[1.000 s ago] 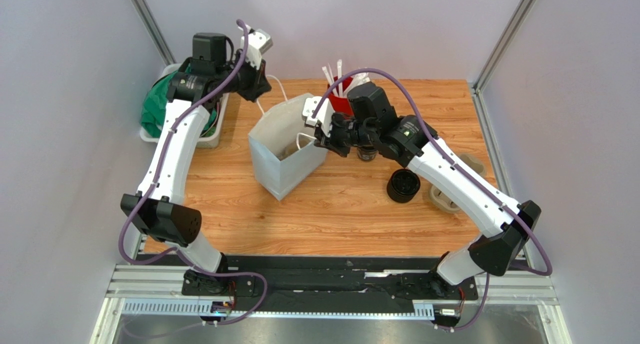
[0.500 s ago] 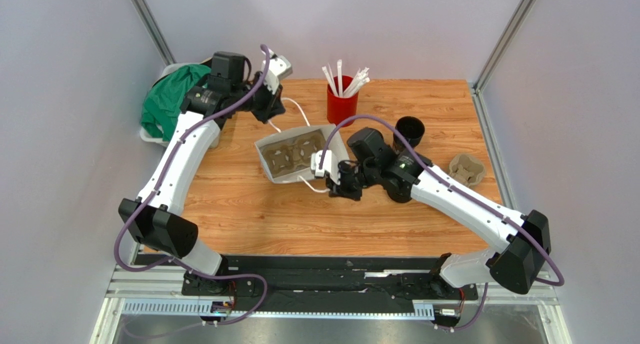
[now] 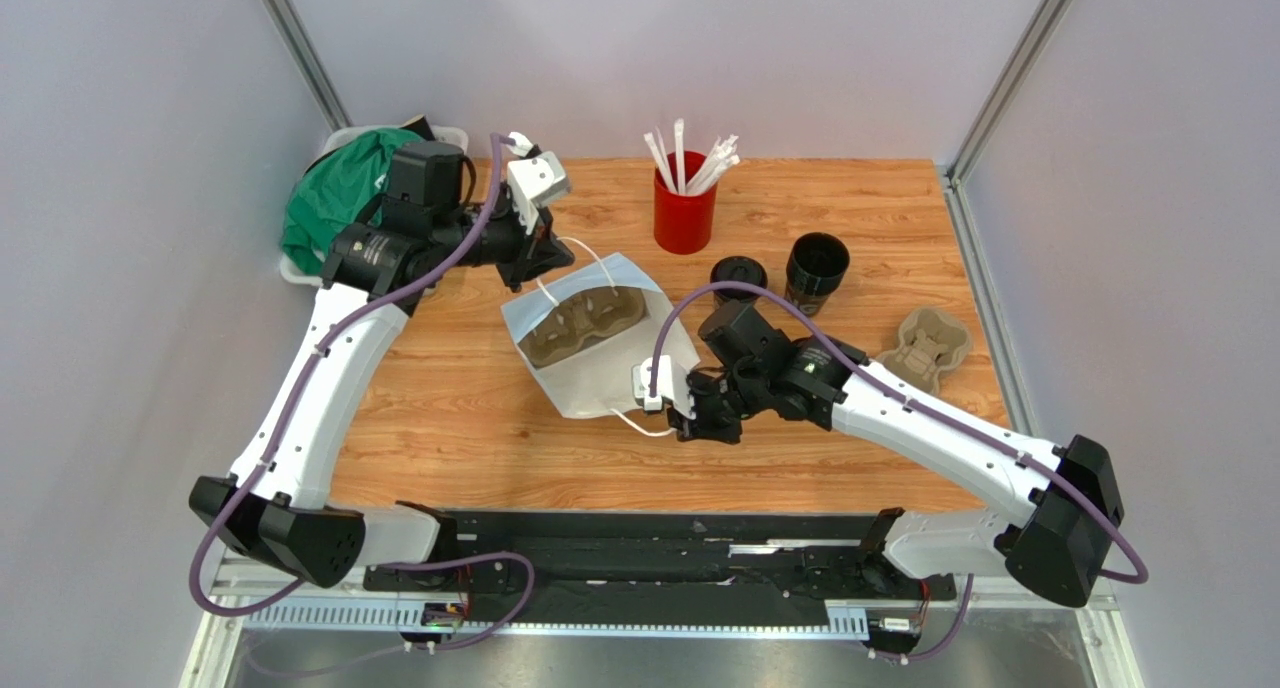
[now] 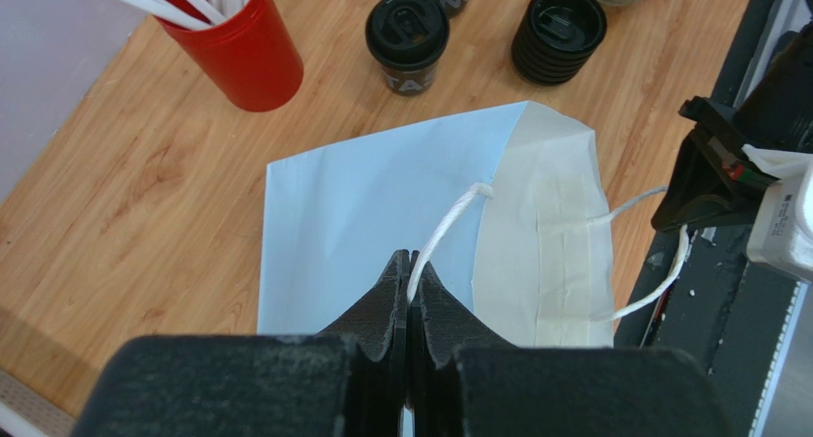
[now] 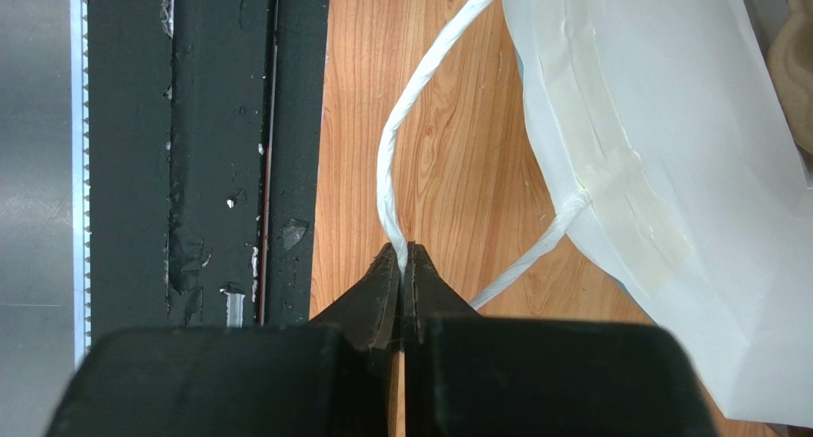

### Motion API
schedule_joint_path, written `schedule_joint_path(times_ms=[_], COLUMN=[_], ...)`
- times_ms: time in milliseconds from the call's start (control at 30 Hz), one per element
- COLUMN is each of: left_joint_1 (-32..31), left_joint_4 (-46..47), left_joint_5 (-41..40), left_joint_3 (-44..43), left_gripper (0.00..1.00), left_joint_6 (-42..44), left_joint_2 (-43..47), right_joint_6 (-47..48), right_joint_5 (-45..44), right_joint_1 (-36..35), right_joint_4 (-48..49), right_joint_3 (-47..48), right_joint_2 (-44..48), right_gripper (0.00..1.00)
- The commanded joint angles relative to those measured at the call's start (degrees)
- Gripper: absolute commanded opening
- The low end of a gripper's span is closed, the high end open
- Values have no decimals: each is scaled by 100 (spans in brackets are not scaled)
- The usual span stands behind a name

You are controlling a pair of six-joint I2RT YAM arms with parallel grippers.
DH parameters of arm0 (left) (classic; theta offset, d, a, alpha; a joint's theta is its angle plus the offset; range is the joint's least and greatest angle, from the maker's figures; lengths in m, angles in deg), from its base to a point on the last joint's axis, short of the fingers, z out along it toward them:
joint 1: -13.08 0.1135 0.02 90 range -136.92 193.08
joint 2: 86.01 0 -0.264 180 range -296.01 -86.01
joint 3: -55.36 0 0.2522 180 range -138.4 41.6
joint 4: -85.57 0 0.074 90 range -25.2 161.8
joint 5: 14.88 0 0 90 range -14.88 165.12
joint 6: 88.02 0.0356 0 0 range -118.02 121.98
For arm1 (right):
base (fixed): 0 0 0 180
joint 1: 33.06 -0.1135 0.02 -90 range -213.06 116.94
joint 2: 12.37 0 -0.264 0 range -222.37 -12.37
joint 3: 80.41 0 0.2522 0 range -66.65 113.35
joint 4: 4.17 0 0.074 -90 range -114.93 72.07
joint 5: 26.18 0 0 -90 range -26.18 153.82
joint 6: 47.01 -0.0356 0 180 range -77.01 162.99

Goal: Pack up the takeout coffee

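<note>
Two takeout coffee cups stand on the table right of the bag, both black: one with a black lid and an open one [image 3: 818,267] [image 4: 558,32]. The white paper bag [image 3: 594,370] [image 4: 382,208] [image 5: 668,142] lies tilted with its mouth held wide, and a brown pulp carrier [image 3: 580,322] shows inside it. My left gripper [image 3: 553,255] [image 4: 409,262] is shut on the bag's far white cord handle [image 4: 448,229]. At the near side my right gripper [image 3: 687,414] [image 5: 405,257] is shut on the other handle [image 5: 399,151].
A red cup of white straws [image 3: 684,216] [image 4: 234,51] stands behind the bag. A second pulp carrier [image 3: 929,343] lies at the right edge. A bin with a green cloth [image 3: 338,208] sits at the far left. The black base rail [image 5: 219,142] runs along the near edge.
The bag went from standing upright to lying tilted with its mouth pulled wide. My right gripper drew its handle toward the near edge; the left gripper stayed at about the same height.
</note>
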Motion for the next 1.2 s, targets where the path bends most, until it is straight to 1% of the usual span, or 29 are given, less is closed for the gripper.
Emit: schedule_joint_path(times_ms=[0,167,300,400,467,600,667,800,1033,1167], left_joint_1=[-26,-61,-61,-61,-61,-44,-44,-18,140,255], left_joint_4=[4,-110,-14,293,531,725,795,971,1024,1024], left_joint_5=[362,371,90,-314,-761,-1306,-1501,-2193,-2784,-2969], left_joint_3=[162,153,48,30,-40,-207,-251,-303,-558,-664], left_gripper=[1,1,1,1,0,0,0,1,3,5], left_joint_6=[212,309,221,11,-156,-385,-455,-631,-948,-1106], left_joint_2=[21,-6,-67,-59,-85,-208,-261,-392,-700,-876], right_joint_6=[45,63,27,45,28,-8,-69,-192,-499,-728], right_joint_5=[134,37,-85,-323,-594,-1052,-1280,-1597,-2423,-2661], right_joint_1=[-64,-90,-99,-108,-99,-99,-90,-81,-73,-20], right_joint_4=[90,107,160,169,195,195,221,502,1188,1583], right_joint_3=[-86,-86,116,466,643,1275,1417,1628,1900,2120], right_joint_2=[64,29,64,108,125,-6,-111,-252,-630,-884], right_gripper=[0,0,0,0,0,0,0,0,0,0])
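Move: I hold one of the paper bag's handles in each hand. The tilted bag, with the cup carrier inside, is centred roughly 6 cm back, 3 cm right and 20 cm below my left hand, and 9 cm ahead, 10 cm left and a little below my right. The red straw holder stands some 24 cm ahead and 13 cm right of my left hand. The lidded cup is about 27 cm ahead and 8 cm right of my right hand. I keep both handles pinched and, after a small dip, swing the bag's mouth up and out from the low tilt: my right hand climbs about 9 cm while going some 11 cm forward and a bit left, turning clockwise. My left hand stays at nearly the same height, travels about 10 cm forward and 5 cm left, and turns some 30 degrees counter-clockwise. ##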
